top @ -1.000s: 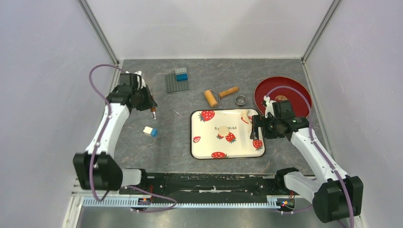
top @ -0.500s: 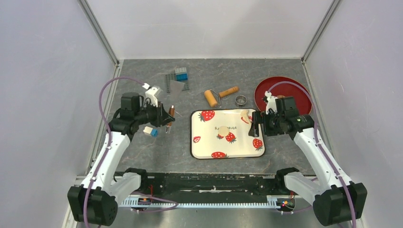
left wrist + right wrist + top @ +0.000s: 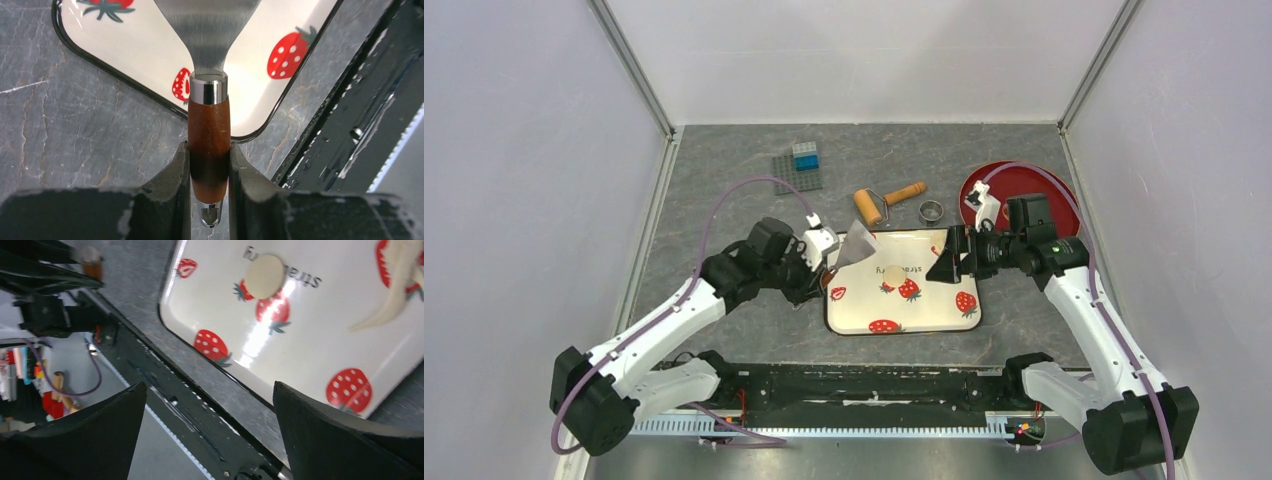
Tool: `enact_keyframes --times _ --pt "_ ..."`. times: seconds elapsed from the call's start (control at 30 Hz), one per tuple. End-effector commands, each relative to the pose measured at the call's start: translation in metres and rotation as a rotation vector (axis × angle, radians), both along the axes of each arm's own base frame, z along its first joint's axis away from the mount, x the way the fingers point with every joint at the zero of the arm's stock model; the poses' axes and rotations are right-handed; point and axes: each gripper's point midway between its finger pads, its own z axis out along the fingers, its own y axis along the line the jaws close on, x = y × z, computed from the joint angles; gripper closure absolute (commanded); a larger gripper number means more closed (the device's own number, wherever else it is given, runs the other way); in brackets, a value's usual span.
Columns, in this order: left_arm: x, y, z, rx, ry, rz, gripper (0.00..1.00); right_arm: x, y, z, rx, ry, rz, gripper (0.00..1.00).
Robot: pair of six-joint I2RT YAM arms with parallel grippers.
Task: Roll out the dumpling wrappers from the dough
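Note:
One round, pale dumpling wrapper [image 3: 895,273] [image 3: 264,276] lies flat near the middle of the strawberry-print tray [image 3: 934,312] [image 3: 325,330]. A curled strip of dough [image 3: 941,243] [image 3: 395,295] lies at the tray's far right corner. My left gripper [image 3: 819,264] [image 3: 209,150] is shut on the brown wooden handle of a metal scraper [image 3: 209,125]. Its blade [image 3: 856,246] hangs over the tray's far left corner [image 3: 145,45]. My right gripper [image 3: 951,262] [image 3: 209,387] stands wide open and empty above the tray's right side.
A wooden roller [image 3: 879,203] and a small metal ring [image 3: 932,211] lie behind the tray. A red plate [image 3: 1024,190] sits at the back right behind the right arm. Toy bricks on a grey baseplate [image 3: 799,166] stand at the back left.
My left arm has swung from the far left of the table to the tray's left corner, carrying the scraper. The right gripper has tilted and shifted slightly toward the back, still open.

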Motion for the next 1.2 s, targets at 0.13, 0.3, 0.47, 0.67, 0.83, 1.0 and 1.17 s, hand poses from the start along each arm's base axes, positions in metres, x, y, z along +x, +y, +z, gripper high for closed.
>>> enact_keyframes --times 0.13,0.3,0.47,0.67,0.83,1.0,1.17 --pt "0.000 -0.009 -0.011 0.207 -0.155 -0.028 0.98 0.005 0.038 0.039 0.242 -0.046 0.118 0.02" --pt "-0.010 -0.026 -0.012 0.262 -0.192 -0.071 0.98 0.007 0.054 0.031 0.226 -0.015 0.135 0.02" --pt "-0.018 -0.043 -0.007 0.281 -0.220 -0.104 0.98 0.005 0.065 0.001 0.134 0.040 0.123 0.03" --pt "-0.026 -0.056 0.003 0.264 -0.250 -0.116 0.98 0.003 0.069 -0.032 0.049 0.094 0.107 0.21" --pt "-0.033 -0.060 0.010 0.229 -0.263 -0.123 0.98 0.001 0.065 -0.048 0.016 0.118 0.092 0.37" --pt "-0.038 -0.066 0.021 0.142 -0.276 -0.125 0.98 -0.002 0.063 -0.055 0.009 0.132 0.093 0.40" --pt "-0.038 -0.065 0.019 0.127 -0.265 -0.089 0.98 -0.003 0.061 -0.057 0.003 0.130 0.085 0.37"
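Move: The left gripper holds the spatula by its handle, the blade some 7 cm to its right, 4 cm ahead and 8 cm higher; the right gripper is about 23 cm to its right, 4 cm ahead. From the empty right gripper, the blade is roughly 16 cm left, level in reach, 5 cm above; the round wrapper 9 cm left, 2 cm ahead and the dough scrap 8 cm ahead, 1 cm right, both some 14 cm below. Bring the right gripper left about 7 cm to meet the spatula blade, rising slightly before sinking some 8 cm, and partly close its wide-open fingers until one tip comes onto the blade. Keep the left grip on the handle and carry the spatula back and right about 6 cm, dipping and rising again, rolling the blade side down some 20 degrees. ##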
